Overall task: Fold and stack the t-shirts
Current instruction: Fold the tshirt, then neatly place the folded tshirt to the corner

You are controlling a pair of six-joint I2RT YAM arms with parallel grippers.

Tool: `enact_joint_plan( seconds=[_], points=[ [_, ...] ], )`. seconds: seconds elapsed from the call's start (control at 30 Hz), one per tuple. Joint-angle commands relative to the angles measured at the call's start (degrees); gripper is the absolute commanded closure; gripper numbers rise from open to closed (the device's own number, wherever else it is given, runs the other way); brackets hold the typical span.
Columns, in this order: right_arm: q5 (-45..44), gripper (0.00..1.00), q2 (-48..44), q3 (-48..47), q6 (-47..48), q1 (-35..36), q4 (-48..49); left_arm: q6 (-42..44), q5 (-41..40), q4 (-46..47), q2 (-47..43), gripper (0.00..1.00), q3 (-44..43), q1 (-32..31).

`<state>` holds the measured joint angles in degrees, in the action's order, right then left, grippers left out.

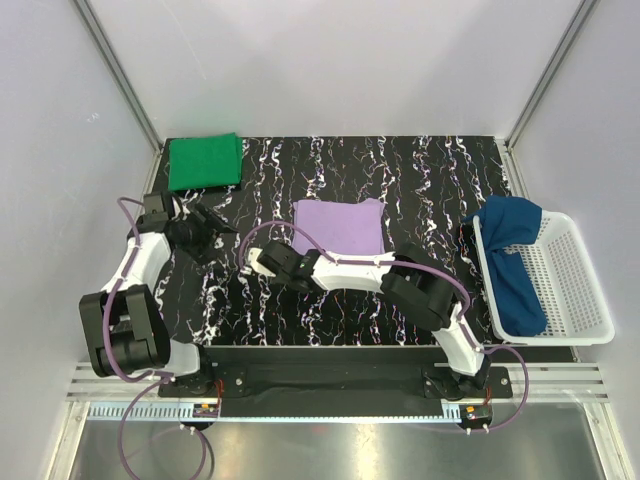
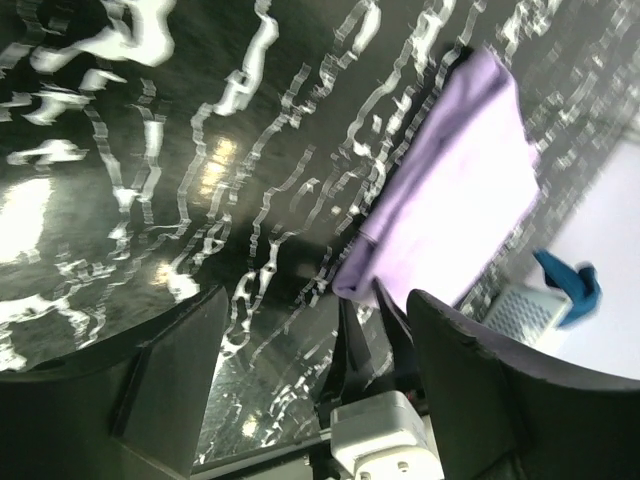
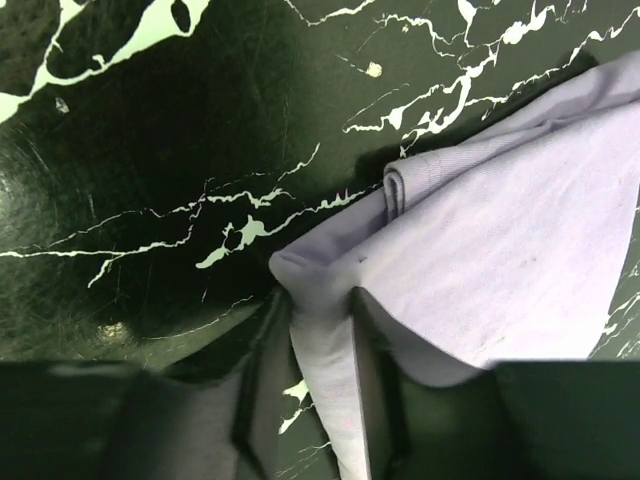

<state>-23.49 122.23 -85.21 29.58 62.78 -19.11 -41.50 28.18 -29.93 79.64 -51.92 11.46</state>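
Observation:
The lavender t-shirt lies folded flat in the middle of the black marbled table. My right gripper is at its near left corner. In the right wrist view that corner of the lavender t-shirt runs down between the two fingers of the right gripper, which are closing on it. The green t-shirt lies folded at the far left corner. Draped over the rim of the white basket is the dark blue t-shirt. My left gripper hangs open and holds nothing, left of the lavender shirt.
The basket stands at the table's right edge. White walls close in the table at the back and on both sides. From the left wrist, the blue shirt and basket show far off beyond the right arm.

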Motion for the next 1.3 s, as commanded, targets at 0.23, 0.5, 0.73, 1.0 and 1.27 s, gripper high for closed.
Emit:
enact_joint_plan(
  seconds=[0.23,0.5,0.73,1.0,1.27],
  points=[
    [1.2,1.00,-6.2,-1.5,-2.8,-3.0,4.6,-6.6,15.5,17.2,8.2,0.16,3.3,-0.5],
    [4.7,1.00,-12.5,0.7,-3.9,-5.7,4.2,-18.1,16.9,28.3,19.3,0.05,-1.0,-10.4],
    [6.6,1.00,-13.7,0.8,-4.0,-7.6,2.9,-28.3,15.0,38.4,27.3,0.01,-3.9,-15.2],
    [7.8,1.00,-14.1,-0.2,-4.8,-9.2,2.9,-28.1,12.5,32.1,37.6,0.01,-15.4,-18.3],
    [7.8,1.00,-15.4,-0.5,-5.2,-9.9,3.3,-24.4,7.0,18.3,42.7,0.02,-25.2,-19.8]
  ],
)
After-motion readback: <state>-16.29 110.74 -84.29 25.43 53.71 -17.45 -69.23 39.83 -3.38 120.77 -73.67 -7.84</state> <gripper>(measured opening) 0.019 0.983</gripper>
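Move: The right hand's half-closed fingers already straddle the lilac t-shirt's near-left corner, right at the hand point. The far-left corner lies about 15 cm straight ahead of it. From the left hand, that far-left corner is roughly 13 cm ahead, 18 cm right and 9 cm down. The near-left corner is some 2 cm back and 18 cm right, equally low, and the green folded shirt about 21 cm ahead and 2 cm left. Right hand pinches near-left corner, lifts it about 8 cm; open left hand reaches right-forward, towards far-left corner. ##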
